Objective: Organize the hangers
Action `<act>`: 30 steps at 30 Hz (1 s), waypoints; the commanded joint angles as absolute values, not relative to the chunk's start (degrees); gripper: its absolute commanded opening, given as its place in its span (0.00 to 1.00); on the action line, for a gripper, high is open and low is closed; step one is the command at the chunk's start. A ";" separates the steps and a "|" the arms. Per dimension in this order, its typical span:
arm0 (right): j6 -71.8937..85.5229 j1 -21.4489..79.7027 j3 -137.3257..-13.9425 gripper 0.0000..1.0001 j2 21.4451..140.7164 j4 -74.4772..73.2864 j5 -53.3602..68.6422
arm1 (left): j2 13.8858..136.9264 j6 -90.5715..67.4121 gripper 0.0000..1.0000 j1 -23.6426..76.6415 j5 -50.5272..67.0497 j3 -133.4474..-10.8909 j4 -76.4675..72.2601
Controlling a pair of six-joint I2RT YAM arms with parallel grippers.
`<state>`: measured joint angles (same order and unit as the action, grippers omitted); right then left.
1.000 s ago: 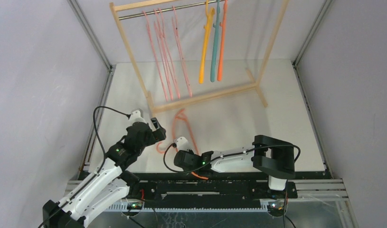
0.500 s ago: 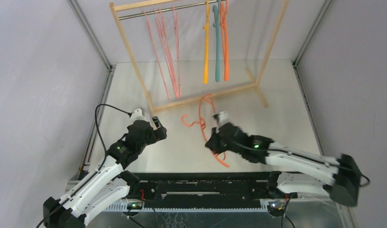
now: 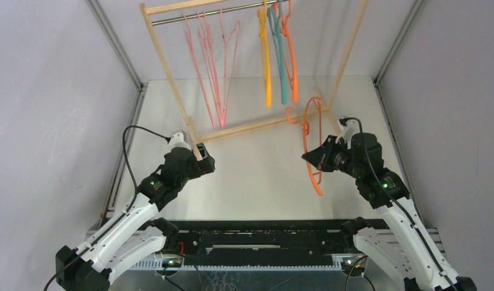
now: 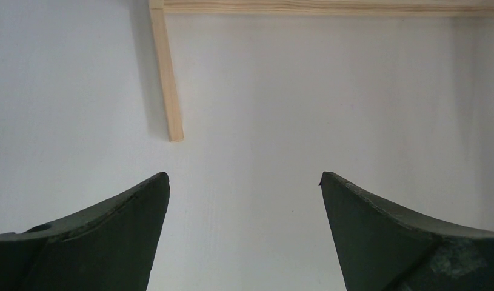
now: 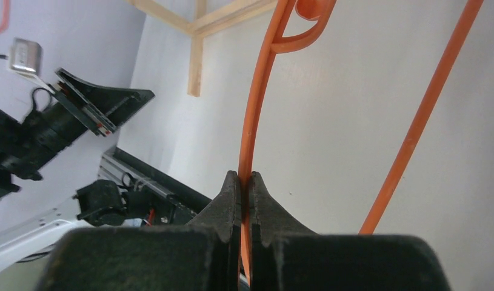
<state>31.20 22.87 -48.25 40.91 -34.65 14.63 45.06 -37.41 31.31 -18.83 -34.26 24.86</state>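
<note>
An orange hanger [image 3: 314,148] hangs off the table at the right, in front of the rack's right foot, hook end toward the rack. My right gripper [image 3: 309,157] is shut on one thin side of it; the right wrist view shows the orange hanger [image 5: 256,109] pinched between the jaws of that gripper [image 5: 245,177]. On the rod hang several pale pink hangers [image 3: 214,73], a yellow-orange hanger [image 3: 267,60], a teal one [image 3: 282,60] and an orange one [image 3: 293,60]. My left gripper [image 3: 205,160] is open and empty over bare table, seen as the left gripper [image 4: 244,177] near a wooden foot.
The wooden-framed rack [image 3: 165,60] stands at the back, its base bar [image 3: 256,126] running across the table. Its left foot [image 4: 166,79] lies just ahead of my left gripper. Grey walls close in both sides.
My right arm has swung from the near middle to the right, carrying the orange hanger up off the table toward the rack. The hung hangers have swayed. The left arm barely moved.
</note>
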 commanded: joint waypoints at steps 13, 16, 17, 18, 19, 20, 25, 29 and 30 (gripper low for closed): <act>32.78 5.92 -62.13 0.00 43.91 -33.75 37.22 | 46.51 -35.16 1.00 30.97 -17.52 -38.32 21.84; 31.14 5.98 -62.67 0.00 44.45 -35.60 35.58 | 46.07 -35.62 0.99 30.85 -17.49 -38.07 21.54; 30.64 6.00 -62.55 0.00 44.55 -36.16 35.56 | 45.94 -35.68 1.00 30.88 -17.49 -37.98 21.53; 30.34 6.07 -62.30 0.00 44.45 -36.45 35.79 | 45.84 -35.68 1.00 30.93 -17.49 -37.93 21.53; 30.24 6.13 -61.97 0.00 44.09 -36.84 35.73 | 45.78 -35.68 0.99 30.95 -17.37 -37.89 21.58; 30.09 6.15 -61.70 0.00 43.56 -37.47 35.56 | 45.72 -35.68 1.00 30.92 -17.32 -37.88 21.68; 29.01 6.44 -60.08 0.00 40.50 -41.53 35.06 | 45.57 -35.85 1.00 30.97 -17.28 -37.31 21.84; 30.35 7.05 -58.20 0.00 38.68 -41.92 36.57 | 46.17 -35.95 1.00 30.89 -16.99 -37.30 21.67; 30.66 7.22 -58.04 0.00 38.45 -41.87 37.01 | 46.29 -35.88 0.99 30.93 -16.96 -37.35 21.63</act>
<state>30.81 6.52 -58.70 40.10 -42.17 35.53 46.39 -36.47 31.31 -17.56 -35.79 24.01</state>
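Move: The right hand already holds the last orange hanger. The free stretch of rail it is to go on lies about 20 cm ahead, 4 cm left and some 26 cm above. The hung orange hanger's middle is about 20 cm ahead, 7 cm left and 9 cm up, with the teal hanger some 3 cm farther left of it. From the idle left hand, the free stretch is about 16 cm ahead, 26 cm to the right and 35 cm up. Up first: the right hand lifts the held hanger about 8 cm, drifting 1 to 2 cm right and rolling its left side up some 10 degrees. It then turns back, easing down and back towards its base by a couple of centimetres each, still short of the rail. The shut fingers keep their pinch on the hanger's side bar throughout. ##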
